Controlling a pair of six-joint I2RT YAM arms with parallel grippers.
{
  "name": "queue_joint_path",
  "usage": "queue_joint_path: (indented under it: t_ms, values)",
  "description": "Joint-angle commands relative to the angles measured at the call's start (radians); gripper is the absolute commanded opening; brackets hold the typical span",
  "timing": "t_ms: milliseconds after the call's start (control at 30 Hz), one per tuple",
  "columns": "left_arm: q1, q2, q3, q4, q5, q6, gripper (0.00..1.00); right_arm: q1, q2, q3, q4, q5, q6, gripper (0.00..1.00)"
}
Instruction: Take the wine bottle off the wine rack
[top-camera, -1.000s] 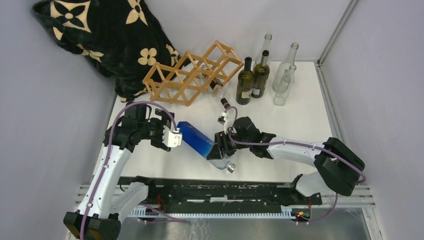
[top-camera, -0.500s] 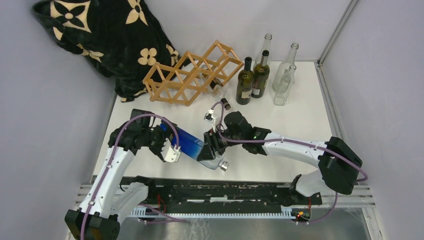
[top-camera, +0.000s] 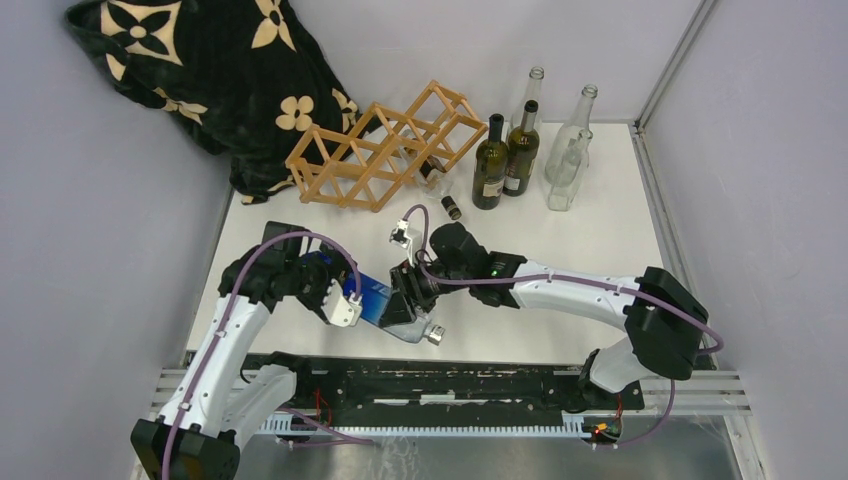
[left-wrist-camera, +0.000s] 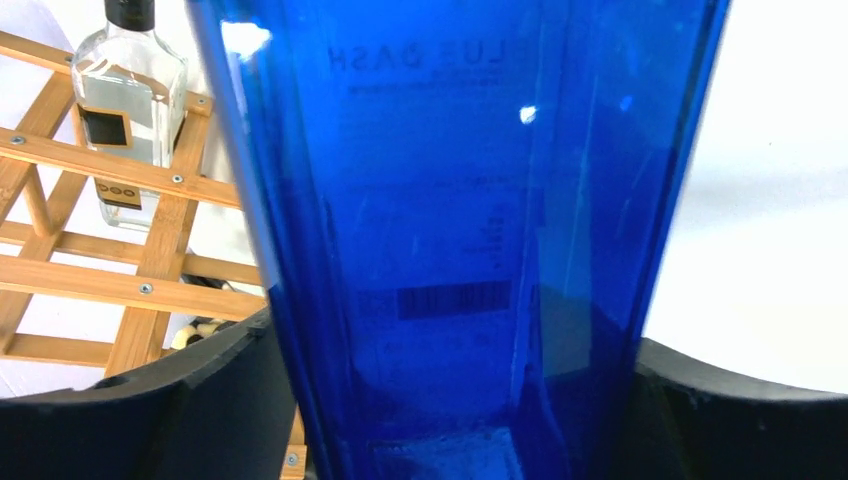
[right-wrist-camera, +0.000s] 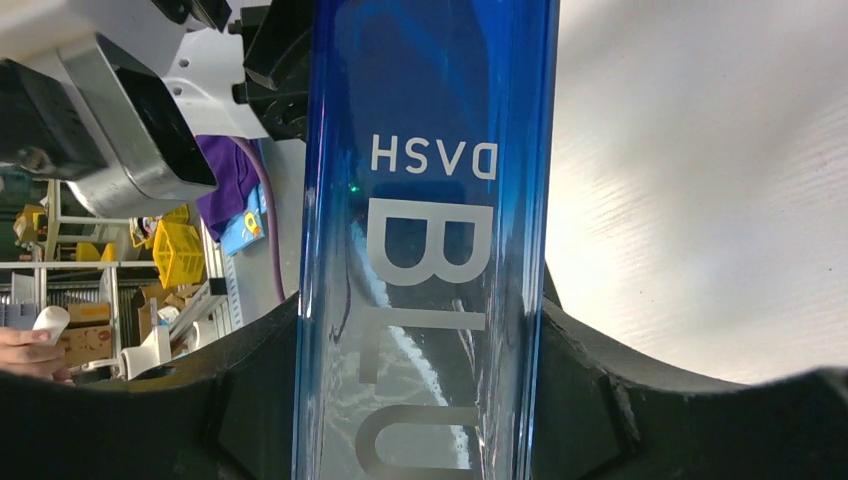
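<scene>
A blue square-sided wine bottle (top-camera: 372, 296) is held tilted above the table's front, its silver cap (top-camera: 434, 335) pointing to the near edge. My right gripper (top-camera: 405, 295) is shut on its pale lower part (right-wrist-camera: 420, 300); black jaws press both sides around the right gripper's midpoint (right-wrist-camera: 420, 340). My left gripper (top-camera: 345, 300) is around the blue base end, and its jaws are closing on both sides of the glass (left-wrist-camera: 455, 250) at the left gripper's midpoint (left-wrist-camera: 455, 350). The wooden lattice wine rack (top-camera: 380, 150) stands at the back, also visible past the bottle as the rack (left-wrist-camera: 100, 270).
A clear bottle with a black cap (left-wrist-camera: 130, 90) lies in the rack, its neck (top-camera: 450, 208) sticking out. Two dark green bottles (top-camera: 490, 165) and clear bottles (top-camera: 570, 150) stand at the back right. A black floral cloth (top-camera: 200, 70) fills the back left.
The right arm carried the blue bottle left and toward the near edge. The left gripper slid over the bottle's base end and its jaws began closing on the glass.
</scene>
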Motion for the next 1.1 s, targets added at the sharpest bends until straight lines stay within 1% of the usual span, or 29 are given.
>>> queue_joint_path:
  t_ms: [0, 133, 167, 200, 233, 267, 300, 333, 367, 400, 467, 533, 600, 700, 833, 967, 1067]
  values:
    - [-0.008, -0.008, 0.004, 0.055, 0.016, 0.017, 0.83, 0.021, -0.025, 0.107, 0.246, -0.070, -0.003, 0.00]
    - [-0.009, -0.006, 0.004, 0.055, 0.017, 0.023, 0.74, 0.021, -0.020, 0.104, 0.279, -0.078, 0.014, 0.00]
    - [-0.011, -0.004, 0.002, 0.054, 0.015, 0.027, 0.67, 0.021, -0.018, 0.104, 0.288, -0.084, 0.021, 0.00]
    - [-0.012, -0.003, -0.001, 0.054, 0.011, 0.032, 0.57, 0.021, -0.016, 0.104, 0.303, -0.092, 0.029, 0.00]
    - [-0.014, -0.003, -0.004, 0.055, 0.005, 0.042, 0.45, 0.021, -0.014, 0.102, 0.313, -0.099, 0.037, 0.01]
    - [-0.015, -0.004, -0.008, 0.057, 0.003, 0.049, 0.31, 0.021, -0.014, 0.103, 0.321, -0.105, 0.042, 0.04]
    - [-0.015, -0.008, -0.011, 0.063, 0.003, 0.049, 0.20, 0.021, -0.014, 0.102, 0.322, -0.108, 0.042, 0.10]
    - [-0.015, -0.011, -0.014, 0.074, 0.004, 0.047, 0.11, 0.021, -0.016, 0.098, 0.323, -0.109, 0.042, 0.20]
    - [-0.015, -0.015, -0.018, 0.087, 0.004, 0.044, 0.05, 0.021, -0.017, 0.096, 0.322, -0.109, 0.043, 0.33]
    - [-0.015, -0.016, -0.017, 0.100, 0.004, 0.036, 0.02, 0.020, -0.019, 0.090, 0.322, -0.109, 0.043, 0.45]
    - [-0.015, -0.017, -0.015, 0.130, 0.003, 0.006, 0.02, 0.019, -0.028, 0.077, 0.317, -0.108, 0.037, 0.64]
    - [-0.015, -0.012, 0.002, 0.172, 0.004, -0.059, 0.02, 0.018, -0.040, 0.065, 0.305, -0.104, 0.029, 0.77]
    - [-0.015, -0.001, 0.026, 0.219, -0.001, -0.136, 0.02, 0.014, -0.054, 0.040, 0.309, -0.110, 0.030, 0.88]
    - [-0.015, 0.009, 0.067, 0.296, -0.008, -0.242, 0.02, -0.003, -0.079, 0.002, 0.318, -0.130, 0.034, 0.98]
    - [-0.015, 0.017, 0.135, 0.323, 0.022, -0.332, 0.02, -0.049, -0.119, -0.049, 0.383, -0.161, 0.075, 0.98]
    - [-0.015, -0.004, 0.152, 0.318, 0.051, -0.330, 0.02, -0.110, -0.171, -0.053, 0.408, -0.181, 0.095, 0.98]
    - [-0.015, -0.019, 0.148, 0.319, 0.032, -0.332, 0.02, -0.155, -0.223, -0.050, 0.411, -0.199, 0.089, 0.98]
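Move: The blue bottle is held in the right hand, its middle about 4 cm ahead and 5 cm left of that hand, roughly level with it. Its base end is already between the left hand's open fingers, so its middle lies some 5 cm back and 8 cm right of the left hand. The wine rack stands about 24 cm ahead and 9 cm right of the left hand, lower down; the clear bottle still in it is about 27 cm ahead and 7 cm right of the right hand. The left fingers close onto the base end of the blue bottle and pinch it while the right hand keeps still; then the right fingers open wide and let go. The right hand rises about 7 cm, drifting forward and a little right as its fingers tip up some 15 degrees, while the left hand keeps its grip and lifts about 4 cm, also going some 3 cm forward. ##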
